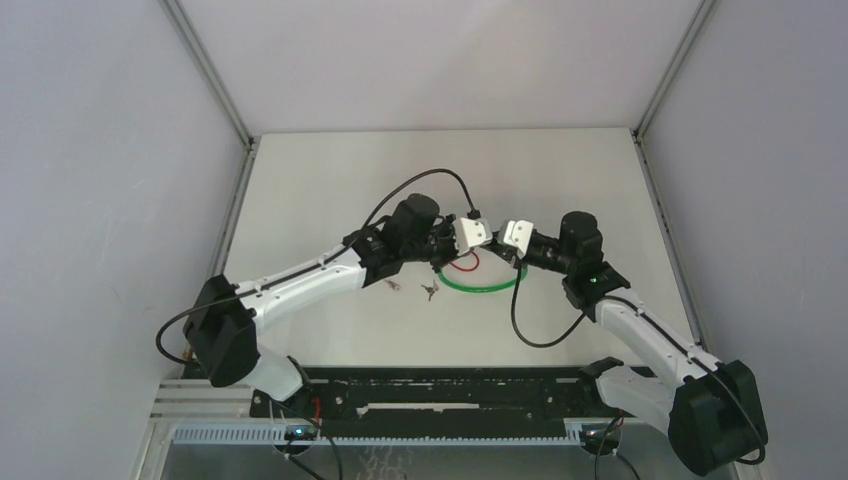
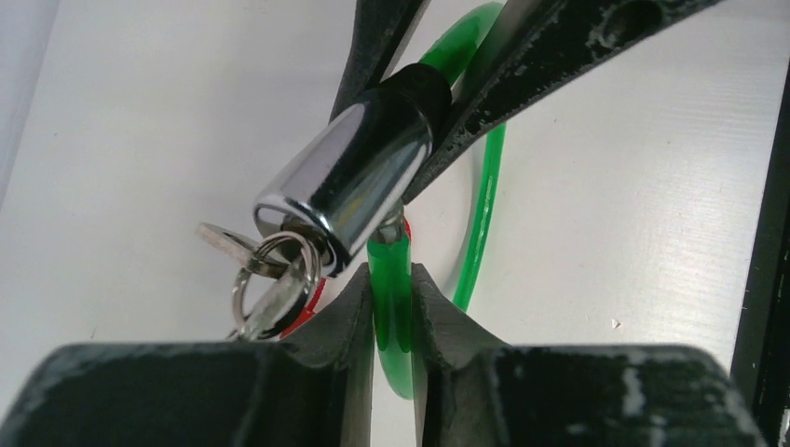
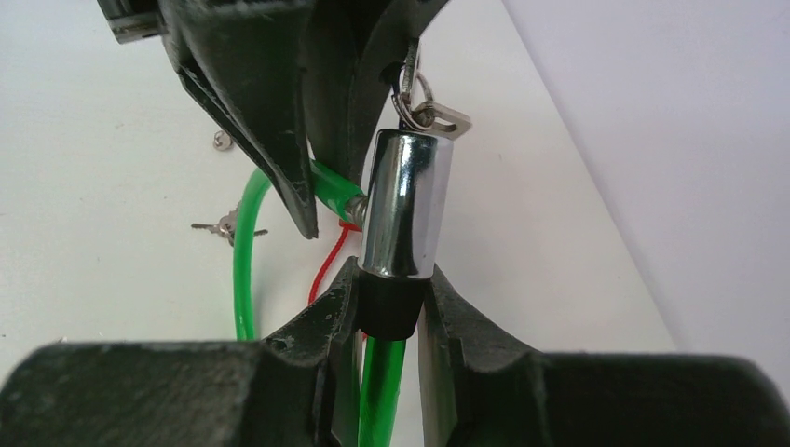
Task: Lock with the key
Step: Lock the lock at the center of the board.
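A chrome cylinder lock (image 2: 349, 172) on a green cable (image 1: 480, 288) is held up over the table between both arms. My right gripper (image 3: 389, 298) is shut on the black collar (image 3: 389, 312) at the lock's cable end. A key (image 2: 228, 240) on a ring (image 2: 270, 284) sticks out of the lock's other end. My left gripper (image 2: 392, 279) stands with its fingers against both sides of the green cable's free end (image 2: 391, 298), which runs into the side of the lock. In the top view the two grippers, left (image 1: 470, 235) and right (image 1: 512, 235), face each other.
Spare keys (image 1: 430, 291) and a small metal piece (image 1: 393, 285) lie on the white table left of the cable loop. A red cord (image 1: 463, 265) lies inside the loop. Grey walls enclose the table on three sides.
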`<state>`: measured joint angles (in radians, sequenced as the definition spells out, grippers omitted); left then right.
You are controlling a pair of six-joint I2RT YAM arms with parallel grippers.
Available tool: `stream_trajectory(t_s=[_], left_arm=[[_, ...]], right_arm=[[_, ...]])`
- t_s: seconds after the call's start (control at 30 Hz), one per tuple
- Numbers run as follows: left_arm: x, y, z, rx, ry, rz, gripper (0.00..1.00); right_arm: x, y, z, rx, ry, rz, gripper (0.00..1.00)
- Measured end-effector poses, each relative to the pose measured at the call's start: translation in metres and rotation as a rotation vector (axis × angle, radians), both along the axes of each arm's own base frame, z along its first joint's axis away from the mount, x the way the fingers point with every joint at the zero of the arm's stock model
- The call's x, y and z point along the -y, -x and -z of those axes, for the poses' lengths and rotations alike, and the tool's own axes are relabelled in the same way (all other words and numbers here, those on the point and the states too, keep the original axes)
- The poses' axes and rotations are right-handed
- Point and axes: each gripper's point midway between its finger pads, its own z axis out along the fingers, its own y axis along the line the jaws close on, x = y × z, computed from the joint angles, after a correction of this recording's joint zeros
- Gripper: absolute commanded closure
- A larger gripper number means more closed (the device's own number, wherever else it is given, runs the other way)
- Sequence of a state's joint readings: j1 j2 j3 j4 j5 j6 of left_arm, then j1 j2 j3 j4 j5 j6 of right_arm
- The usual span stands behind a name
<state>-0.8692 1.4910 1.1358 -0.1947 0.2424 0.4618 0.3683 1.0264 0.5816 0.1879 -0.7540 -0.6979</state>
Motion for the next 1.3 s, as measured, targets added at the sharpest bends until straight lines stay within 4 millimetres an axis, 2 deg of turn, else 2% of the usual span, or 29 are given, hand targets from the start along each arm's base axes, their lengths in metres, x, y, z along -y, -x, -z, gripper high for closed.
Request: stream_trajectory(t_s=[0.27,0.47,0.57,0.7,0.87,1.03,1.13,1.3], left_arm=[[0.001,-0.001,-0.001,0.005,0.003,-0.003,0.53],[-0.003,-0.001,0.000,0.001,-0.002,-0.008,0.47],[-0.010,0.002,0.003,-0.006,-0.014,-0.012,0.39],[-0.022,0.005,0.008,-0.015,-0.042,-0.015,0.37],[-0.033,0.012,0.004,-0.040,-0.046,0.016,0.35],[-0.047,0.022,-0.007,-0.111,-0.006,0.061,0.35],[-0.054,0.021,-0.017,-0.153,0.016,0.073,0.35],[-0.045,0.018,-0.067,-0.152,0.101,0.129,0.35]], right_arm=[[0.005,0.000,0.003,-0.034,-0.012,0.000,1.00],[0.004,0.001,0.005,-0.056,-0.018,-0.003,1.00],[0.003,0.002,0.006,-0.064,-0.022,-0.001,1.00],[0.003,0.001,0.005,-0.069,-0.024,0.002,1.00],[0.004,0.000,0.006,-0.069,-0.024,0.008,1.00],[0.005,0.000,0.006,-0.070,-0.024,0.012,1.00],[0.005,0.000,0.006,-0.070,-0.024,0.012,1.00],[0.006,0.000,0.005,-0.068,-0.024,0.014,1.00]])
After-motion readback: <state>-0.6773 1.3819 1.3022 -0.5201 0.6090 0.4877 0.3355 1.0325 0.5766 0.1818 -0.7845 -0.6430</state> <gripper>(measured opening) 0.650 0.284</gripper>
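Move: The left hand has the green cable's tip between its fingers. The lock body it joins lies about 3 cm to that hand's right, 2 cm ahead and 2 cm higher. On the table, about 18 cm below, the red cable loop is some 6 cm ahead and straight in line sideways; the dark keys are about 9 cm left and roughly level. The lock body is about 3 cm left, 1 cm ahead and 1 cm above the right hand, which grips its black collar. Letting go of the green cable's tip comes first: the left fingers, just starting to loosen, spread wide while the hand stays put. It then draws off left about 5 cm and slightly back, away from the lock, and finally climbs some 7 cm, tipping about 10 degrees. The right hand keeps its grip on the collar, nearly still. ##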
